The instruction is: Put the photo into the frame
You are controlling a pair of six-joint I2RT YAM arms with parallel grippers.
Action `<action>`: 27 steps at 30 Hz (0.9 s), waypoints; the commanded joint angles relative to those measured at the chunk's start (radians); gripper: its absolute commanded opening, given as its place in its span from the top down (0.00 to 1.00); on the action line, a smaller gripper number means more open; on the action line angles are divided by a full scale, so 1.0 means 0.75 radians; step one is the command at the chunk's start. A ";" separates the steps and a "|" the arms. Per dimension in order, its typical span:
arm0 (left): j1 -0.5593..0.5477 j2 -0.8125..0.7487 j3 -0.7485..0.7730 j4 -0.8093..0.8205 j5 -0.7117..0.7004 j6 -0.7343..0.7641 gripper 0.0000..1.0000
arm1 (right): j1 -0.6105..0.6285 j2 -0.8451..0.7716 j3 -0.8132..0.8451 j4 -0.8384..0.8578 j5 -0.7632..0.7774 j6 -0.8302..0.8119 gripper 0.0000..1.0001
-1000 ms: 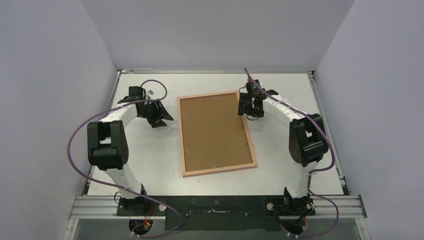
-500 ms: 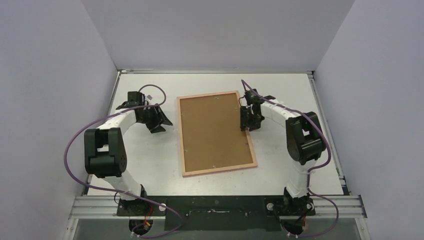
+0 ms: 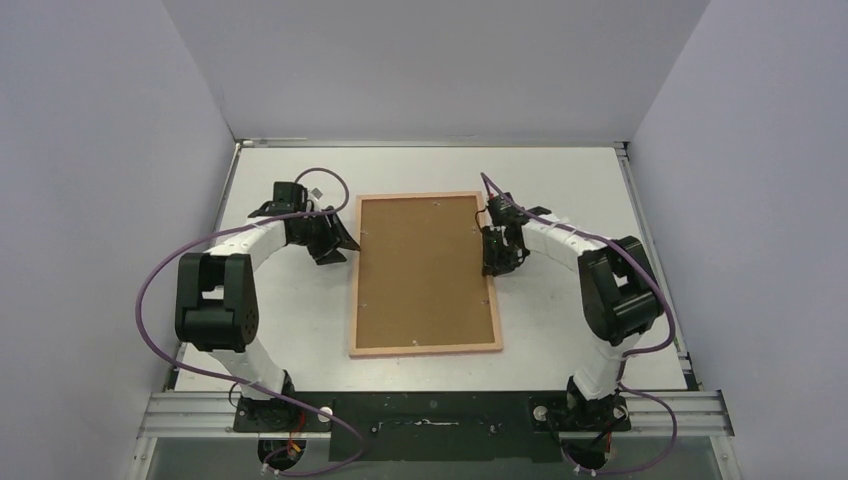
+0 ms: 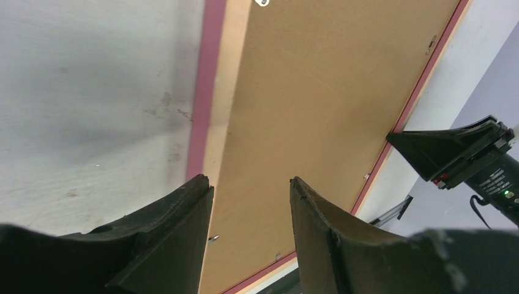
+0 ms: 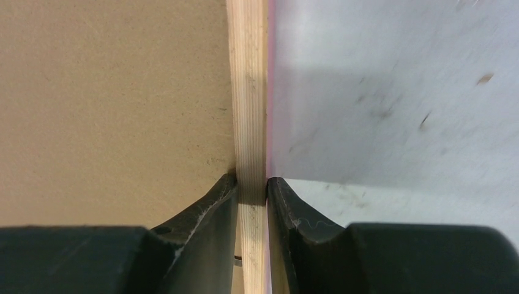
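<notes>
The frame (image 3: 354, 285) lies back-up in the middle of the table, a brown backing board (image 3: 425, 270) filling it. The photo is hidden. My right gripper (image 3: 491, 262) is shut on the frame's right rail; in the right wrist view its fingertips (image 5: 251, 182) pinch the pale wooden rail (image 5: 248, 92), with the board (image 5: 110, 92) on the left. My left gripper (image 3: 346, 240) is at the frame's upper left edge. It is open (image 4: 250, 181) over the left rail (image 4: 223, 92) and the board (image 4: 318, 92), holding nothing.
White table (image 3: 290, 310) with grey walls on three sides. Small metal tabs (image 4: 213, 238) sit along the board's edges. The right gripper's black body (image 4: 456, 153) shows across the frame in the left wrist view. The arm bases and purple cables are at the near edge.
The right gripper moved onto the frame's right rail and closed on it. The frame turned and now lies square to the table. The left gripper moved right to the frame's left edge.
</notes>
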 commanded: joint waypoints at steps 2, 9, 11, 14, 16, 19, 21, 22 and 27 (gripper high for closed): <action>-0.061 0.033 0.081 0.107 0.020 -0.031 0.52 | 0.104 -0.210 -0.139 -0.090 0.040 0.115 0.87; -0.223 0.134 0.179 0.139 0.036 -0.034 0.52 | 0.146 -0.350 -0.302 -0.057 0.076 0.190 0.74; -0.261 0.171 0.194 0.147 0.030 -0.042 0.52 | 0.147 -0.369 -0.280 -0.055 0.083 0.188 0.60; -0.303 0.218 0.225 0.163 0.051 -0.068 0.52 | 0.141 -0.338 -0.138 -0.118 0.136 0.162 0.48; -0.328 0.240 0.246 0.180 0.057 -0.082 0.53 | 0.138 -0.301 -0.069 -0.127 0.184 0.167 0.46; -0.364 0.273 0.278 0.192 0.061 -0.086 0.53 | 0.136 -0.212 0.010 -0.099 0.283 0.173 0.44; -0.377 0.290 0.279 0.198 0.068 -0.084 0.53 | 0.133 -0.139 0.074 -0.097 0.326 0.167 0.44; -0.381 0.292 0.276 0.202 0.071 -0.082 0.54 | 0.134 -0.102 0.108 -0.093 0.347 0.162 0.44; -0.385 0.309 0.256 0.196 0.077 -0.068 0.54 | 0.126 0.045 0.238 -0.071 0.419 0.165 0.44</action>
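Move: The right hand pinches the frame's right rail, which it is taking towards the table's near edge, about 29 cm straight back. From it the near rail's middle lies roughly 19 cm back and 15 to the left. The empty left hand has the backing board's middle some 17 cm to its right, 4 back and 6 below; the left rail's middle is about 1 cm right and 5 back, the far clip 20 right and 12 ahead. Still pinching the right rail, the right hand drags the frame back about 9 cm, opens to let go, then lifts clear and returns some 10 cm forward along the rail, dipping a little at the end. The half-open left hand meanwhile swings about 12 cm right, in over the backing board, sinking slightly and turning about 15 degrees clockwise. ##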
